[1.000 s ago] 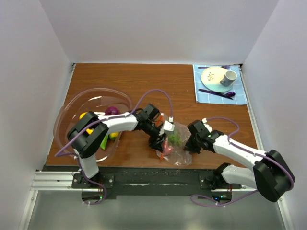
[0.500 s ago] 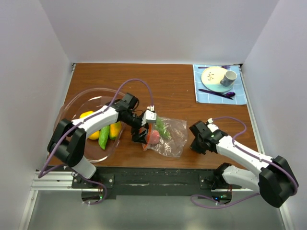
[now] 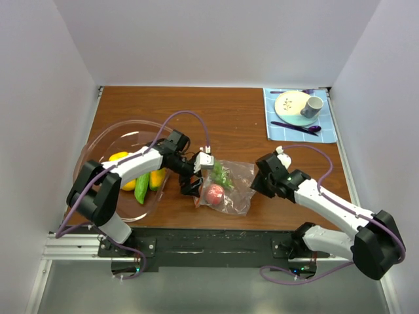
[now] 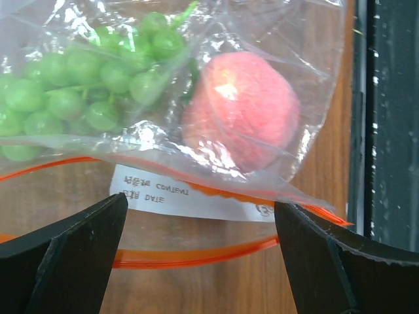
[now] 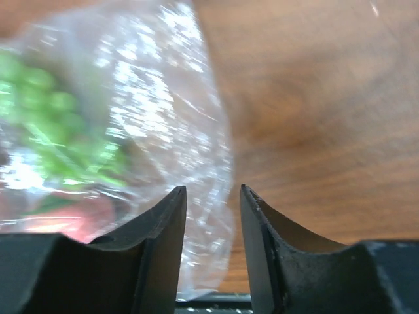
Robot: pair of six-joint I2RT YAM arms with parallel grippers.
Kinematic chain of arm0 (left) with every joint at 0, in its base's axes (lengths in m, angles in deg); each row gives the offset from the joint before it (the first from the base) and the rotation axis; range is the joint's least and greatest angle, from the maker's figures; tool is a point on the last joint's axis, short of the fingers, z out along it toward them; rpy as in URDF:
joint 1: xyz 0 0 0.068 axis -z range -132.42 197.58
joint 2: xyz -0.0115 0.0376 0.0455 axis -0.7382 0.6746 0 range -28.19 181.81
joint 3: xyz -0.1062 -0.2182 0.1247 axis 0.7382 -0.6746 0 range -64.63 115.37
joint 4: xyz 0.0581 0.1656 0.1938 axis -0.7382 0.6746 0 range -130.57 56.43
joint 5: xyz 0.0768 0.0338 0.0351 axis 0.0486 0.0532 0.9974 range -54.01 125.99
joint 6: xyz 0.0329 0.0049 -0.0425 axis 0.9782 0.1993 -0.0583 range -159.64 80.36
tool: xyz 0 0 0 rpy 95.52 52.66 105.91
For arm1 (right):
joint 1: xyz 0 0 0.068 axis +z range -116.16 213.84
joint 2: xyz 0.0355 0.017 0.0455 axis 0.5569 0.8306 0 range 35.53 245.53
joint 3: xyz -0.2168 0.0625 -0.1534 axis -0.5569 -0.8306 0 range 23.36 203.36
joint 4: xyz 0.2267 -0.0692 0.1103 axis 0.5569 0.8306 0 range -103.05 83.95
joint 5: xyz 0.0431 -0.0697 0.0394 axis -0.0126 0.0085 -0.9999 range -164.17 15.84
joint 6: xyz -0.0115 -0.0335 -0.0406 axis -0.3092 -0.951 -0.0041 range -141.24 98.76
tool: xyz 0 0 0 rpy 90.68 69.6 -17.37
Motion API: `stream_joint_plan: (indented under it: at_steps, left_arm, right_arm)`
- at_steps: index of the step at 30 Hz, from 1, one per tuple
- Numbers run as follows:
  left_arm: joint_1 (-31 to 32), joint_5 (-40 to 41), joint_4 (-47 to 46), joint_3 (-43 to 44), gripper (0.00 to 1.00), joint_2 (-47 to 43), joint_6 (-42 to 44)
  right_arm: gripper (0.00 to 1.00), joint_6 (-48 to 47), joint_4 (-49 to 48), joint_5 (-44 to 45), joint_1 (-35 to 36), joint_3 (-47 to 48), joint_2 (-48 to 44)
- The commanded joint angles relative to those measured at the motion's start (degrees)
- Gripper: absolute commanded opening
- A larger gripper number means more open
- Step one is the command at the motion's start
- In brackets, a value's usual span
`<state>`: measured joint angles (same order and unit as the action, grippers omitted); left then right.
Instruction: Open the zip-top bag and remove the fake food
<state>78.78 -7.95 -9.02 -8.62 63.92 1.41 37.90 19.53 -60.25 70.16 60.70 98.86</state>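
Observation:
The zip-top bag (image 3: pixel 230 188) lies near the table's front edge with its orange-red zip strip (image 4: pixel 183 258) parted and its mouth facing left. Inside it are green grapes (image 4: pixel 85 85) and a pink-red fruit (image 4: pixel 242 108). A white label (image 4: pixel 177 199) sits by the upper strip. My left gripper (image 3: pixel 192 181) is open at the bag's mouth, its fingers on either side of the opening, holding nothing. My right gripper (image 5: pixel 213 190) is open at the bag's right end, with clear plastic showing in the gap. More fake food, yellow (image 3: pixel 118 157) and green (image 3: pixel 142 186), lies in the bowl.
A large clear pinkish bowl (image 3: pixel 98 140) stands at the left, beneath my left arm. A blue placemat (image 3: pixel 327 131) at the back right carries a plate (image 3: pixel 291 103), a cup (image 3: pixel 311 106) and a purple spoon (image 3: pixel 298 127). The black rail (image 3: pixel 209 239) borders the table's front edge.
The bag slid left with my left arm, and its mouth now gapes. The left jaws have opened wide. The right jaws have parted and moved slightly away from the front edge.

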Motion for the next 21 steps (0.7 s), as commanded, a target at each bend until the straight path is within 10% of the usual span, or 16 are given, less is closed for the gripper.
stream_joint_plan:
  at_steps: [1, 17, 21]
  left_arm:
    - [0.0, 1.66, -6.41, -0.64, 1.0, 0.16, -2.83]
    - [-0.09, 5.54, -10.54, -1.78, 1.0, 5.97, -2.12]
    - [0.0, 4.22, -11.86, -2.39, 1.0, 5.97, -2.91]
  right_arm:
    - [0.43, -2.44, -2.52, 3.75, 0.07, 2.38, 0.65]
    - [0.38, -2.53, -19.3, 1.3, -0.02, -5.96, 13.66]
    - [0.06, -1.92, -23.95, -0.28, -0.02, -8.5, 13.05]
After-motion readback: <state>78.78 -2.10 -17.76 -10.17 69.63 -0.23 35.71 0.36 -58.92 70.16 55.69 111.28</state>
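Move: Inside the bag, the grapes lie about 6 cm ahead of the left gripper, 9 cm to its right and 4 cm lower; the peach is roughly 2 cm back, 6 cm right and 3 cm lower. From the right gripper, the bag's closed edge is about 3 cm ahead, 2 cm left and 5 cm down, with the grapes some 7 cm ahead and 13 cm left, 4 cm lower. Bring the right gripper down about 5 cm and some 3 cm forward, easing slightly left onto the bag's closed edge, then start closing the half-open fingers so the tips take the plastic between them. Meanwhile reach the wide-open left gripper forward and then mostly down, about 4 cm, to the gaping orange-zipped mouth and closer to the grapes, fingers staying open. ##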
